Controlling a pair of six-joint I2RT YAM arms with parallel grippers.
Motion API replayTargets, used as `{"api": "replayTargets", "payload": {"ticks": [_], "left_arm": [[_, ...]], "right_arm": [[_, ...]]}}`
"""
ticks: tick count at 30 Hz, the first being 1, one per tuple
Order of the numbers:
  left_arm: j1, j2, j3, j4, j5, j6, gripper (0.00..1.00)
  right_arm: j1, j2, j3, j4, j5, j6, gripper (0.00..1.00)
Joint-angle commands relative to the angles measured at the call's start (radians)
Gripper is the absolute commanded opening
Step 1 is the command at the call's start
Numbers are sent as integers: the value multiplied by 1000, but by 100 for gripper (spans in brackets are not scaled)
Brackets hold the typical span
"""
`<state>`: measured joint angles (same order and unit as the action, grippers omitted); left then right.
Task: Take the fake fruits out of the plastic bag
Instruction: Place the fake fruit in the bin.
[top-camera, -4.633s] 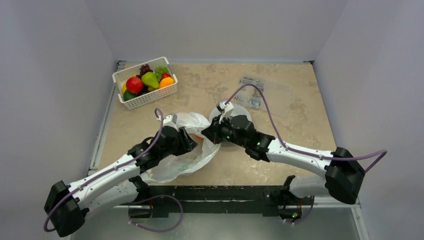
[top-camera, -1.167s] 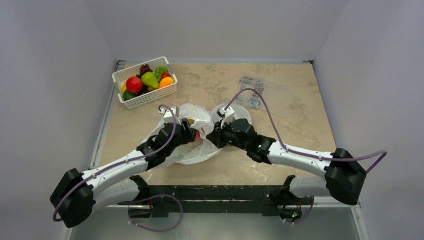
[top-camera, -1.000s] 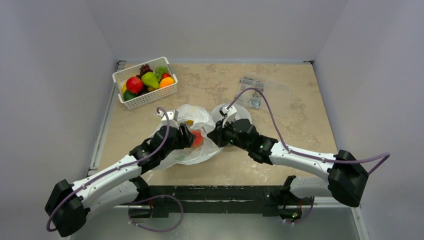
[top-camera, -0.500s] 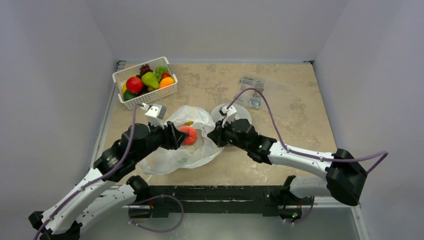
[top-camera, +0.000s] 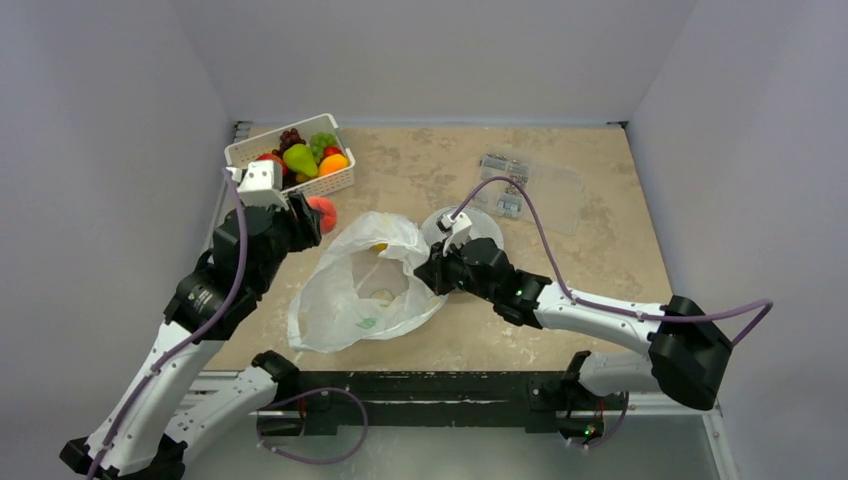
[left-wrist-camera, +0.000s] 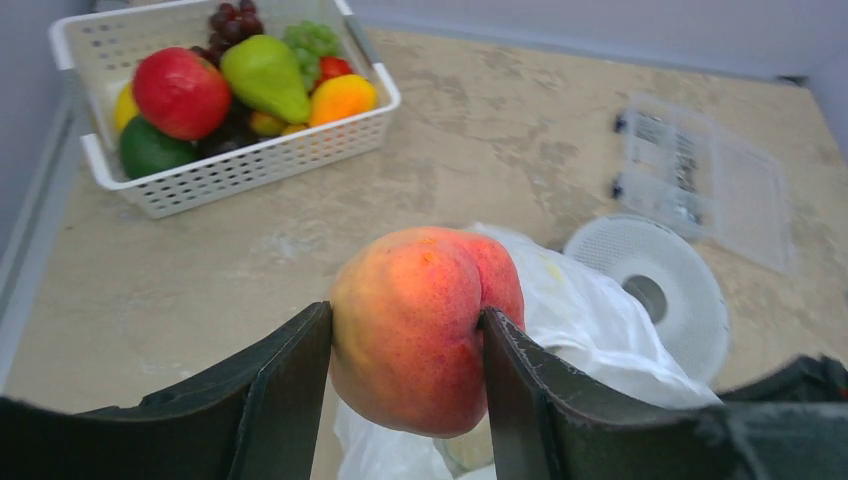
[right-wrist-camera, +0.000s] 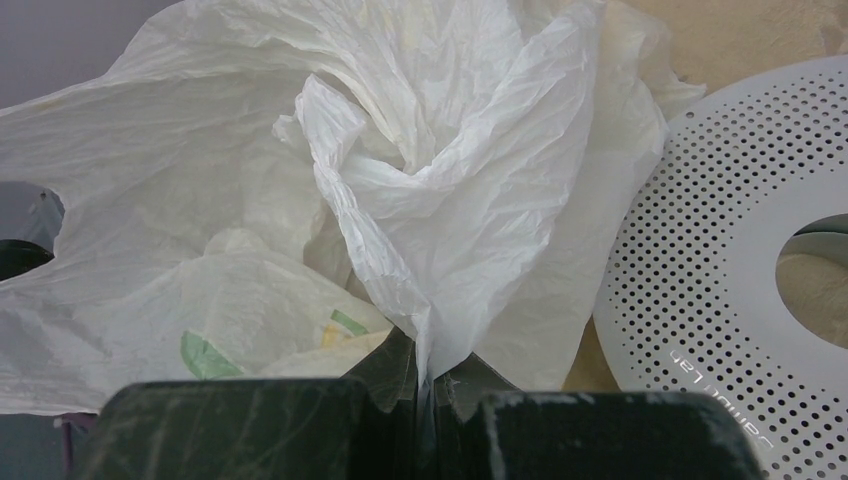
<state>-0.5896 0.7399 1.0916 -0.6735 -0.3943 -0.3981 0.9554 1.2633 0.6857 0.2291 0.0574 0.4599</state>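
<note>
My left gripper (left-wrist-camera: 405, 340) is shut on an orange-red fake peach (left-wrist-camera: 425, 325). It holds the peach in the air, left of the plastic bag and just in front of the white basket. From above, the peach (top-camera: 321, 212) shows at the tip of that gripper (top-camera: 310, 218). The crinkly white plastic bag (top-camera: 360, 290) lies open mid-table. A yellow fruit (top-camera: 378, 246) shows through its far side. My right gripper (right-wrist-camera: 427, 375) is shut on a pinched fold of the bag (right-wrist-camera: 430, 200) at its right rim, and from above that gripper (top-camera: 432, 272) sits at the bag's right edge.
The white slotted basket (top-camera: 243, 150) at the back left holds a red apple (left-wrist-camera: 180, 92), a green pear (left-wrist-camera: 265, 75), an orange and grapes. A white perforated disc (top-camera: 478, 225) lies right of the bag. An open clear plastic compartment box (top-camera: 520, 185) lies at the back right.
My left arm has lifted the peach out of the bag and carried it left and back toward the basket. The right gripper has kept its hold on the bag's rim.
</note>
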Motion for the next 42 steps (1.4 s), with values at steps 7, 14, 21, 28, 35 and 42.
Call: {"api": "replayTargets", "payload": {"ticks": [7,14,21,28,35,42], "left_arm": [[296,247,61,285,-179,-60,0],[580,549,168,398,-89,-150,0],[762,781,280,554,88,-168,0],[841,1022,455,563,185,-219,2],[879,1227,662,469,269,-263,9],[885,1270,697,349,230,-304,28]], "right_arm": [[2,0,13,35,-22,-18,0],[2,-18,8,36,-23,-30,0],[2,-33,2,21,-22,-30,0],[2,-5,12,39,-52,-25,0],[2,19,34,45,-55,-20,0],[2,26,47,41,-55,-19,0]]}}
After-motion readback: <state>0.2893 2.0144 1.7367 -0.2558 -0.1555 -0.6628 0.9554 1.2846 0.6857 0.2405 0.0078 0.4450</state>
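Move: The left hand already holds the peach. The middle of the white bin it is taken to lies about 32 cm ahead, 15 cm left and some 22 cm below; the red pomegranate in the bin is about 5 cm farther left than that middle, the pear about 3 cm beyond it. The open bag spreads roughly 3 cm back and 8 cm right of the left hand, 23 cm below. From the right hand, the bin is about 35 cm ahead and 36 cm left, 7 cm lower. Forward and left in one fast sweep, the left hand carries the peach about 32 cm out and 26 cm left to above the bin's left end, sinking gradually, with the descent carrying on as the reach stops. The wrist swings some 45 degrees counter-clockwise early on, then tips a little left side down; the fingers keep their grip. The right fingers stay shut on the bag, nearly still. ##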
